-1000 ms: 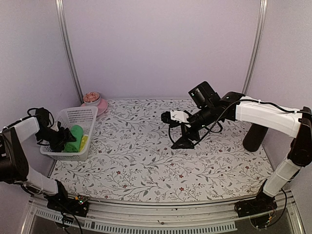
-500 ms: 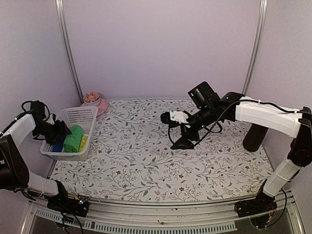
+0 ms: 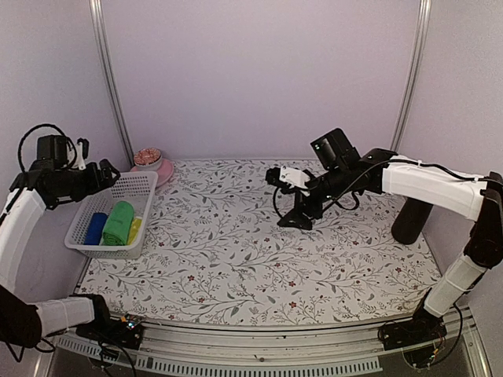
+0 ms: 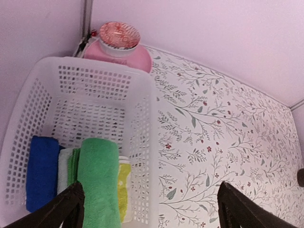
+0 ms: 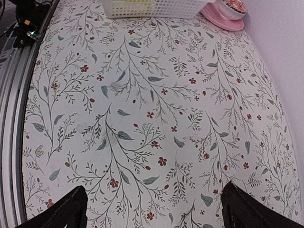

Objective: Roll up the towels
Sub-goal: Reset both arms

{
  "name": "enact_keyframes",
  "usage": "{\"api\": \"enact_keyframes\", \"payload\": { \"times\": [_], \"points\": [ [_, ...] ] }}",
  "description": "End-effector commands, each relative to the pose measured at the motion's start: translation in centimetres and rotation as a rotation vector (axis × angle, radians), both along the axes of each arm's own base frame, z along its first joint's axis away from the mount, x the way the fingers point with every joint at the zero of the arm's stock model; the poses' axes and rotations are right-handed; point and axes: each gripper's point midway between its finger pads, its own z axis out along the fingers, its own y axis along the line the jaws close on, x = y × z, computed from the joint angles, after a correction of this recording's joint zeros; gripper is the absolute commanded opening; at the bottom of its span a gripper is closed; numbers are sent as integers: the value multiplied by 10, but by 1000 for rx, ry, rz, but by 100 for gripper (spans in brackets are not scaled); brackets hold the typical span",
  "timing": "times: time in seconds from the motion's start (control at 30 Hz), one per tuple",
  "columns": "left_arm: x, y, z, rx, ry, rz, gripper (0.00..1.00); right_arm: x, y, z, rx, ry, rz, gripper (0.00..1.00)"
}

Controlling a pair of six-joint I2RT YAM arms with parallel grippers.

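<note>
The bright green towel [image 3: 119,222] [image 4: 99,183] lies rolled in the white mesh basket [image 3: 132,184] [image 4: 142,118], with nothing gripping it. The yellow-lime towel [image 3: 135,229] [image 4: 124,190] is tucked between it and the basket's right wall. My left gripper [image 3: 104,174] [image 4: 150,187] hovers above the basket, open and empty. My right gripper [image 3: 295,217] [image 5: 154,187] hangs open over the bare floral tablecloth at centre right, with nothing between its fingers.
A blue rolled cloth [image 3: 96,228] [image 4: 42,173] lies at the basket's left side. A pink bowl with a patterned cup [image 3: 151,163] [image 4: 121,45] [image 5: 223,14] stands behind the basket. A black cylinder [image 3: 409,220] stands at the right wall.
My left gripper rose out of the basket, away from the green towel, and opened wider. My right gripper shifted slightly toward the back.
</note>
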Motion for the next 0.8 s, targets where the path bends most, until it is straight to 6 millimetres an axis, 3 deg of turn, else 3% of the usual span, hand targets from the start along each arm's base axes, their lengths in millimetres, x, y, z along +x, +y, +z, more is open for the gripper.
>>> {"api": "enact_keyframes", "payload": {
  "times": [0.0,0.2,0.27,0.37,0.43,0.57,0.63,0.77],
  "points": [
    [10,-29,11,113,-103,-23,97,57,-43,41,151,-19,-247,99],
    [30,-95,4,208,-212,-106,97,121,-135,73,305,-3,-594,99],
    [36,-116,5,294,-252,-114,97,131,-166,78,326,-15,-688,99],
    [35,-164,1,397,-313,-218,97,130,-195,81,329,-38,-753,99],
    [29,-200,-13,436,-321,-317,97,121,-204,85,325,-66,-766,99],
    [7,-259,-46,467,-293,-473,97,99,-213,74,326,-68,-793,99],
    [-5,-277,-60,511,-279,-510,97,89,-212,75,345,-61,-784,99],
    [-23,-296,-76,488,-263,-534,97,72,-210,83,388,-115,-727,99]
  ]
}}
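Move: From the left gripper, the green towel lies in the white basket about 20 cm below, 3 cm to the left and level fore and aft. The blue towel is about 11 cm to the gripper's left, the yellow one 1 cm to its right, both equally far out and low; the pink bowl stands some 28 cm farther out, straight ahead. From the right gripper, the green towel is about 51 cm left and 3 cm ahead, and the black cylinder 40 cm right and 3 cm ahead. Sweep the empty left gripper some 29 cm to the right, off the basket and out over the bare table, sinking as it goes and turning clockwise while its left side rolls up. Meanwhile swing the right gripper right and forward, rising, towards the black cylinder's side and turning about 45 degrees clockwise, then draw it back some 5 cm. Keep both open, touching nothing. ##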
